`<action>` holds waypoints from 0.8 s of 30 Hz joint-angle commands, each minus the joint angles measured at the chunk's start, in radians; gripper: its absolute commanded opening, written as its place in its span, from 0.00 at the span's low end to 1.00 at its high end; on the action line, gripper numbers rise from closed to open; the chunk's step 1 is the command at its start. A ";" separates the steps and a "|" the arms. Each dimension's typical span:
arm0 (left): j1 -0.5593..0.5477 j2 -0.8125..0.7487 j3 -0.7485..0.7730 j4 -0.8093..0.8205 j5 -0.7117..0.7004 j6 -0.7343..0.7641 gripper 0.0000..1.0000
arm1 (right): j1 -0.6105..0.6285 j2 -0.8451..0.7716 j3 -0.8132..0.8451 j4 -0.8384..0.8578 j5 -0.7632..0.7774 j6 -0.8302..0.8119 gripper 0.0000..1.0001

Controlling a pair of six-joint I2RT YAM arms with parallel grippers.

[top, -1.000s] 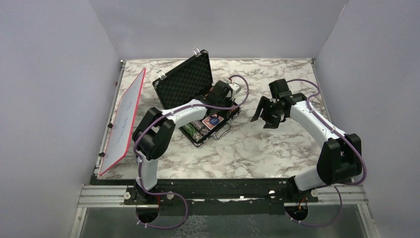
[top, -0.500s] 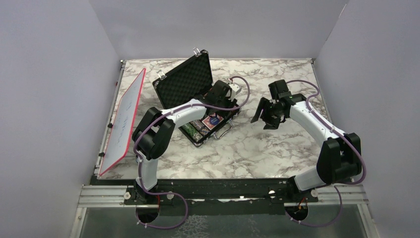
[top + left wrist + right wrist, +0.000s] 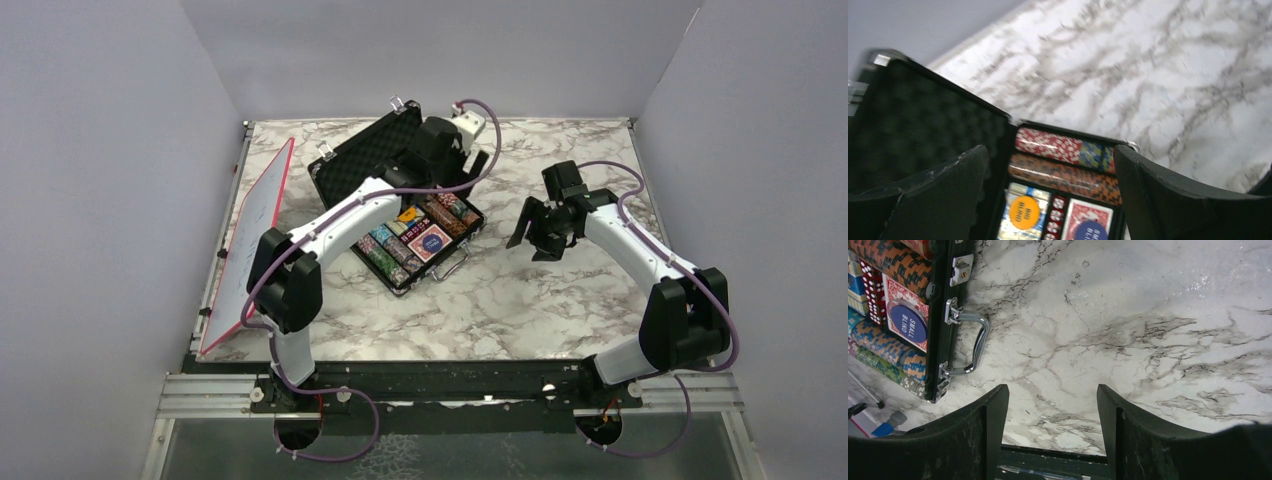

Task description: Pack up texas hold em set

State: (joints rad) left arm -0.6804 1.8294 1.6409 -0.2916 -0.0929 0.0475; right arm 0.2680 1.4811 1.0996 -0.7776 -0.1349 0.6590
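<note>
The texas hold em set's black briefcase (image 3: 455, 252) lies open on the marble table, its foam-lined lid (image 3: 368, 160) standing up at the back left. Inside are rows of multicoloured chips (image 3: 1063, 145), red dice (image 3: 1057, 226), a red-backed card (image 3: 1083, 212), an orange disc (image 3: 1024, 212) and a blue disc (image 3: 908, 320). My left gripper (image 3: 432, 150) hangs above the case's far corner, jaws wide open and empty (image 3: 1050, 160). To the right of the case's metal handle (image 3: 977, 342), my right gripper (image 3: 535, 232) hovers open over bare table (image 3: 1052, 390).
A red-edged white board (image 3: 250, 245) leans along the table's left edge. A small blue-tipped tool (image 3: 884, 429) lies near the white board. Grey walls close in the left, back and right sides.
My left gripper has opened and lifted out of the case toward its far corner, uncovering the chips and cards. The right arm has stayed still.
</note>
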 commanded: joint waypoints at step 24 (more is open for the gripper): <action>0.237 0.156 0.368 -0.396 -0.303 -0.015 0.99 | 0.000 -0.005 -0.007 0.040 -0.052 -0.032 0.67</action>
State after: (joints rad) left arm -0.4534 1.9865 2.0319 -0.6319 -0.3683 0.0566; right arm 0.2680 1.4876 1.0996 -0.7525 -0.1726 0.6350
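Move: The raised lid's top edge has its middle about 20 cm to the left of my open left hand, some 12 cm farther out and 4 cm below it. The lid's right-hand latch is about 18 cm ahead and 12 cm left. The red chips lie almost straight beneath, 20 cm down; the orange chip is 5 cm back and 9 cm left of my hand. From my right hand, that lid edge is roughly 28 cm ahead and 40 cm left, 9 cm higher. I swing my empty left hand away from above the chips, left and forward in an arc towards the lid's top edge, about 15 cm left and 8 cm out. I first climb nearly 10 cm, then sink again by about 7, turning the hand some 25 degrees counter-clockwise so that the fingers point nearly straight forward. They stay wide open and touch nothing. ##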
